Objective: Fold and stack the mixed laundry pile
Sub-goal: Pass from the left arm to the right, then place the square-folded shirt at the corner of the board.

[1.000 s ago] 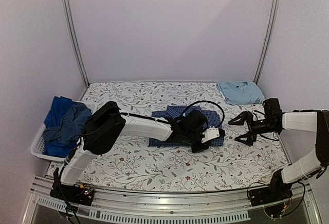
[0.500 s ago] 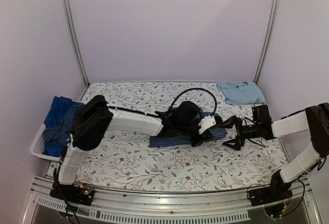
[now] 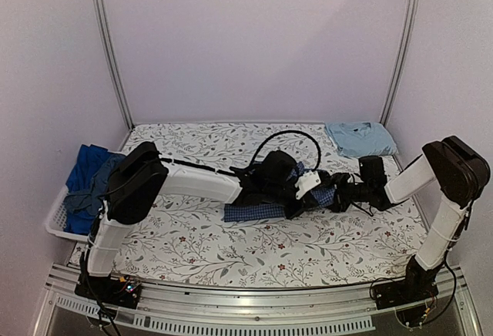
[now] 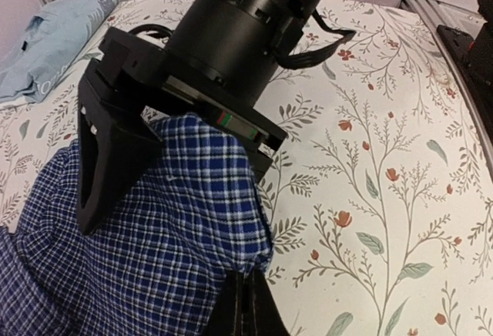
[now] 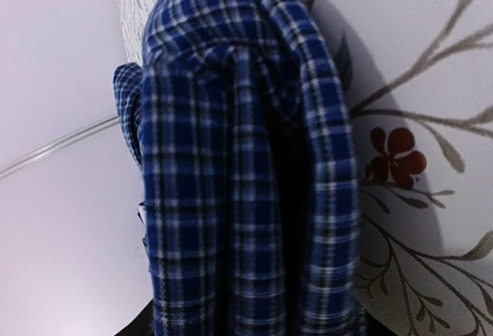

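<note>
The dark blue checked shirt [image 3: 254,211] lies partly folded at the table's middle. My left gripper [image 3: 299,203] is shut on its right corner; in the left wrist view the closed fingers [image 4: 248,297] pinch the cloth's edge [image 4: 154,259]. My right gripper [image 3: 333,197] has come in from the right, and one black finger [image 4: 115,166] rests over the shirt. In the right wrist view the checked cloth [image 5: 246,197] fills the space between the jaws, so their grip cannot be judged. A folded light-blue shirt [image 3: 360,139] lies at the back right. More blue garments [image 3: 96,182] sit heaped at the left.
A white plastic basket [image 3: 58,220] at the table's left edge holds the blue heap. A floral cloth [image 3: 231,251] covers the table. The left arm's black cable [image 3: 285,137] loops above the shirt. Metal posts stand at the back corners.
My right gripper moved left to the shirt's right edge and its jaws narrowed around the cloth. The left gripper stayed shut on the shirt and rose a little, lifting the shirt's edge.
</note>
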You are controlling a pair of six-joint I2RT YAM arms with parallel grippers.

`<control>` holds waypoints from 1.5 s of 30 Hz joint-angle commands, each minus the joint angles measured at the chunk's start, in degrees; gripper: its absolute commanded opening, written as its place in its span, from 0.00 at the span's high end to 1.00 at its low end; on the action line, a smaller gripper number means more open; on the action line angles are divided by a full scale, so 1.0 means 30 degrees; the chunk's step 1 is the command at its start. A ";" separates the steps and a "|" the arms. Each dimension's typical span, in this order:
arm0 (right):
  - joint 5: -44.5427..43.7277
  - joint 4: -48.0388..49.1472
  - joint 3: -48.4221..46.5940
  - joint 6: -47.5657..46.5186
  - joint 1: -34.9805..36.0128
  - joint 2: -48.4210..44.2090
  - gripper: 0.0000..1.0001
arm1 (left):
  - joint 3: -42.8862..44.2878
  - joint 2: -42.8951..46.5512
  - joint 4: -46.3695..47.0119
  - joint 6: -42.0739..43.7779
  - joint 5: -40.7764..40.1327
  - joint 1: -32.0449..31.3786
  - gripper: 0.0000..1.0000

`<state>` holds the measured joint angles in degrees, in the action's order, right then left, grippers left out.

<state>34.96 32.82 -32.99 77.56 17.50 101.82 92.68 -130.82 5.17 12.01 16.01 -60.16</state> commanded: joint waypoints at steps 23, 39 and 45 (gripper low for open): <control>-0.3245 -2.4596 -2.7195 -2.0847 -0.2533 0.8933 1.00 | -0.5330 0.5928 -0.2494 -0.6968 -0.0246 0.4221 0.00; -0.8732 -2.6483 -3.1881 -2.5420 -0.4015 0.8463 1.00 | -0.6978 0.6814 -0.3446 -0.7236 0.0254 0.4250 0.00; -0.9695 -2.5451 -3.1966 -2.5564 -0.4326 0.7598 1.00 | -0.6641 0.6753 -0.4228 -0.6604 0.0117 0.4283 0.00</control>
<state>9.23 -46.28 -126.52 2.37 5.63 129.36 71.11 -112.36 -5.28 -9.63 16.32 -47.44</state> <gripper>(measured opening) 0.027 0.996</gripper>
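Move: The right gripper has the gathered end of the plaid shirt between its half-open fingers, at its hand point; the closed left gripper already holds this cloth, with the right gripper about 7 cm to its right and 1 cm farther out. From the right hand, the rest of the plaid shirt centres roughly 20 cm left, 3 cm farther out; the folded light-blue T-shirt lies some 25 cm ahead, 13 cm right, both about 3 cm lower. Shut the right gripper on the shirt's gathered end, then open the left wide and let go. Carry the shirt with the right about 24 cm forward, rising and then swinging right towards the blue T-shirt, turning its fingers forward and down. Back the left off some 16 cm left, hopping up and forward before sinking partly back, turning counter-clockwise. ##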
